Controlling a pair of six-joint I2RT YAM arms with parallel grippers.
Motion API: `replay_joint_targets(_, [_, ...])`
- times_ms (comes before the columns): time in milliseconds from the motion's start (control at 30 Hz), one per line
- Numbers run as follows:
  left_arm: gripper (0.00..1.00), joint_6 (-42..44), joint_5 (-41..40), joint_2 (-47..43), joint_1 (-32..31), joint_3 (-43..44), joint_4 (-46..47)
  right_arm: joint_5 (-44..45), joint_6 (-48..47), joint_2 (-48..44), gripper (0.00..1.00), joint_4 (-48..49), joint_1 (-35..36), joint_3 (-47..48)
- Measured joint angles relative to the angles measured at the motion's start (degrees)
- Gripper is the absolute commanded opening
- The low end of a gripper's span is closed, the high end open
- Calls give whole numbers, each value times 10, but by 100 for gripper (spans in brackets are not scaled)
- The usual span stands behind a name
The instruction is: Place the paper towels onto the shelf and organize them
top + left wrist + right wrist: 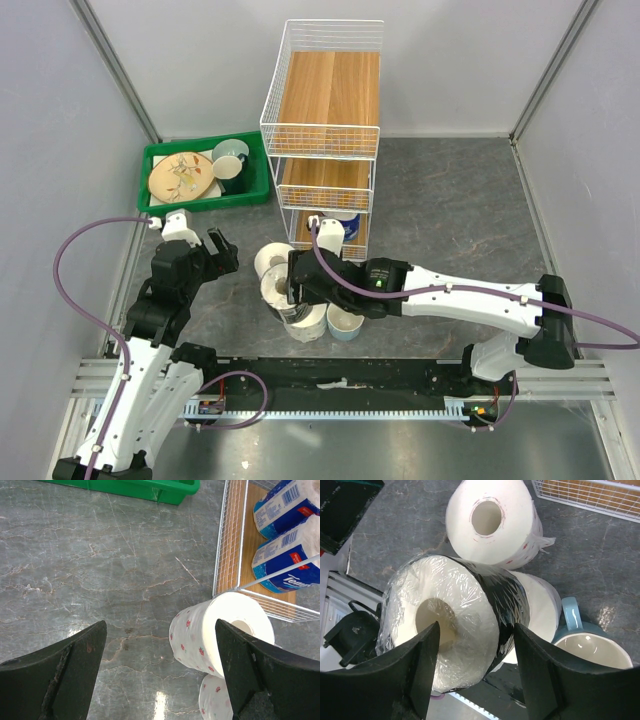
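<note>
A dark-wrapped paper towel roll [465, 615] lies tilted on a white floral roll [542, 605]. My right gripper [476, 645] straddles its wall, one finger at the hollow core and the other beside the black wrap; I cannot tell whether they pinch it. Another floral roll [495, 525] lies just beyond. My left gripper [160, 645] hangs open above the bare floor, left of that floral roll [210, 635]. Two blue-wrapped rolls [285, 505] lie on the bottom tier of the shelf [325, 130], whose top board is bare.
A pale blue cup [585, 650] stands right of the roll pile, close to my right fingers. A green tray [160, 205] of dishes sits at the back left, beside the shelf. Grey walls close in both sides.
</note>
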Motion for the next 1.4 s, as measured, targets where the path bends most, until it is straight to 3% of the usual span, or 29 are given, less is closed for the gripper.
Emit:
replay_joint_targets(333, [96,0,0,2,0,0,0,19,4,3,43,-9,0,0])
replay_joint_targets(533, [96,0,0,2,0,0,0,26,6,-26,41,21,0,-36])
replay_joint_targets(667, [96,0,0,2,0,0,0,44,-1,-109,41,30,0,-84])
replay_joint_targets(867, [96,0,0,5,0,0,0,97,-4,-225,41,17,0,-83])
replay_joint_targets(1067, [96,0,0,5,0,0,0,139,43,-310,41,-64,0,-116])
replay_joint_targets(1233, [96,0,1,5,0,0,0,176,118,-372,41,-193,0,-171])
replay_joint_targets(1400, [96,0,3,5,0,0,0,256,171,-448,36,-270,0,-185])
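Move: The black-wrapped paper towel sits raised on its neighbours, its middle about 4 cm left of the right hand's finger point, 1 cm back and 4 cm below; the open fingers already straddle its near wall. Under the right hand, some 14 cm down, is the front roll; the flowered roll stands about 10 cm ahead and 5 cm left, the mug 9 cm right and 1 cm back, both some 15 cm lower. From the left hand the black-wrapped towel is roughly 12 cm right, 7 cm back and 4 cm below. The black-wrapped paper towel is pinched by its wall, one right finger in the core and one outside, as the right fingers close. The right hand then lifts it about 10 cm while sweeping right, on past the mug, and sinks again by some 6 cm over the open floor; the rightward carry totals about 23 cm, the hand turning some 25 degrees clockwise. ##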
